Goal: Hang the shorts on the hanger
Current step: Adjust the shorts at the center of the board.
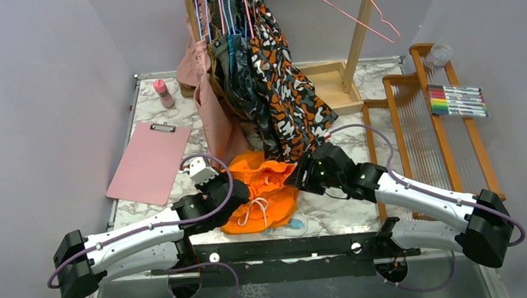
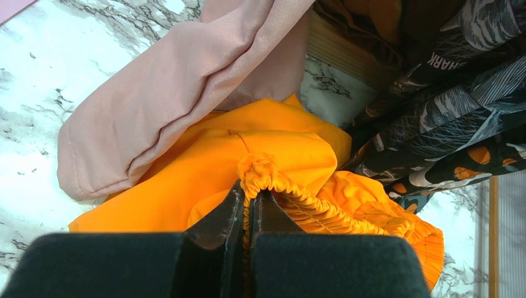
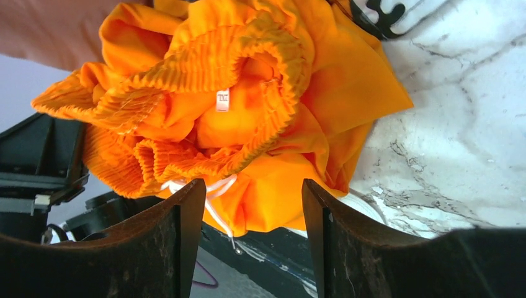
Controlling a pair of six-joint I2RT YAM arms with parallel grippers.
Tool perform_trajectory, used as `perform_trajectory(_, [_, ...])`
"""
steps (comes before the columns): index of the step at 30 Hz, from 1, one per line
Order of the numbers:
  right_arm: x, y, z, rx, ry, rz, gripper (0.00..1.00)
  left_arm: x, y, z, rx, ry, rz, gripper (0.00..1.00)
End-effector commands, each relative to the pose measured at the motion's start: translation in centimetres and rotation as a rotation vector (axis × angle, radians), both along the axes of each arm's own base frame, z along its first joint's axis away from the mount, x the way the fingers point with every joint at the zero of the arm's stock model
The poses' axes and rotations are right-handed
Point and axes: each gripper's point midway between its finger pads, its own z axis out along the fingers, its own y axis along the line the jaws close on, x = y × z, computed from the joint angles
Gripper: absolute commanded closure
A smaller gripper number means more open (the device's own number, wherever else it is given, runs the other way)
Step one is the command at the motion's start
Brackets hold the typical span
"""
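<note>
The bright orange shorts [image 1: 263,190] lie crumpled on the marble table between my two grippers. My left gripper [image 1: 239,188] is shut on a fold of their gathered waistband, which shows pinched between the fingers in the left wrist view [image 2: 250,192]. The shorts [image 2: 279,149] spread beyond it. My right gripper [image 1: 300,174] is open at the shorts' right side. In the right wrist view [image 3: 253,192] its fingers stand wide apart with the shorts [image 3: 248,93] and white drawstring just beyond them. The pink wire hanger [image 1: 338,6] hangs tilted at the top right by the wooden post.
A dusty pink garment [image 1: 206,104] and an orange-black-white patterned garment [image 1: 285,99] hang on the rack just behind the shorts. A pink clipboard [image 1: 149,161] and a small bottle [image 1: 164,93] are at the left. A wooden frame [image 1: 425,132] and markers [image 1: 457,100] are at the right.
</note>
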Motion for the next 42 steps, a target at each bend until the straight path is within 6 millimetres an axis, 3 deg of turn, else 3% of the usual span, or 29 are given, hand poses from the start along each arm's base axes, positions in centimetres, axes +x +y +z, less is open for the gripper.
perform_trajectory(1, [0.7, 0.7, -0.5, 0.084, 0.055, -0.106, 0.4, 0.3, -0.3, 1.1, -0.047, -0.016, 0.019, 1.0])
perform_trajectory(7, [1.3, 1.2, -2.2, 0.098, 0.099, -0.171, 0.46, 0.3, -0.3, 1.0, -0.042, -0.012, 0.014, 1.0])
perform_trajectory(15, [2.3, 2.1, -2.8, 0.086, 0.104, -0.183, 0.46, 0.1, -0.2, 0.7, -0.052, -0.007, 0.005, 1.0])
perform_trajectory(18, [2.1, 2.4, -3.4, 0.074, 0.104, -0.148, 0.64, 0.0, -0.3, 0.7, -0.039, -0.003, -0.009, 1.0])
perform_trajectory(20, [2.0, 2.1, -3.8, 0.037, 0.073, -0.112, 0.92, -0.1, -0.5, 1.0, -0.018, 0.001, -0.036, 1.0])
perform_trajectory(22, [2.2, 1.1, -3.7, -0.027, 0.017, -0.086, 0.99, -0.2, -0.8, 1.5, 0.015, 0.002, -0.077, 1.0])
perform_trajectory(24, [2.3, 0.1, -3.3, -0.091, -0.052, -0.041, 0.99, -0.4, -1.3, 2.4, 0.063, -0.002, -0.151, 0.86])
perform_trajectory(28, [1.9, -1.7, -3.4, -0.2, -0.122, 0.046, 0.99, -1.2, -2.1, 4.2, 0.153, -0.012, -0.315, 0.35])
perform_trajectory(31, [1.3, -2.8, -3.9, -0.259, -0.136, 0.089, 0.99, -1.9, -2.6, 5.6, 0.189, -0.036, -0.43, 0.15])
perform_trajectory(37, [0.8, -3.7, -3.4, -0.294, -0.175, 0.144, 0.99, -2.7, -3.9, 9.3, 0.36, -0.131, -0.663, 0.1])
perform_trajectory(42, [0.7, -3.9, -2.6, -0.307, -0.205, 0.181, 0.99, -4.3, -7.7, 11.5, 0.493, -0.227, -0.987, 0.1])
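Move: The right hand, open, has the right edge of the orange shorts' waistband about 5 cm below it, 1 cm ahead and 2 cm to its left. The patterned trousers' hem is roughly 5 cm ahead and 1 cm right of this hand, 4 cm lower; the white drawstring some 11 cm left and 6 cm back, 6 cm lower. The left hand still pinches the waistband's left edge; the right edge lies about 16 cm to its right, 2 cm back and 4 cm lower. Down about 5 cm, easing slightly forward and left, the right hand brings its open fingers onto the waistband's right edge and pinches it, then drags it some 5 cm to the right. As that pull starts, the left hand, until then holding still, opens wide, lets go of the left edge, and rises while drifting right and back, turning clockwise. ##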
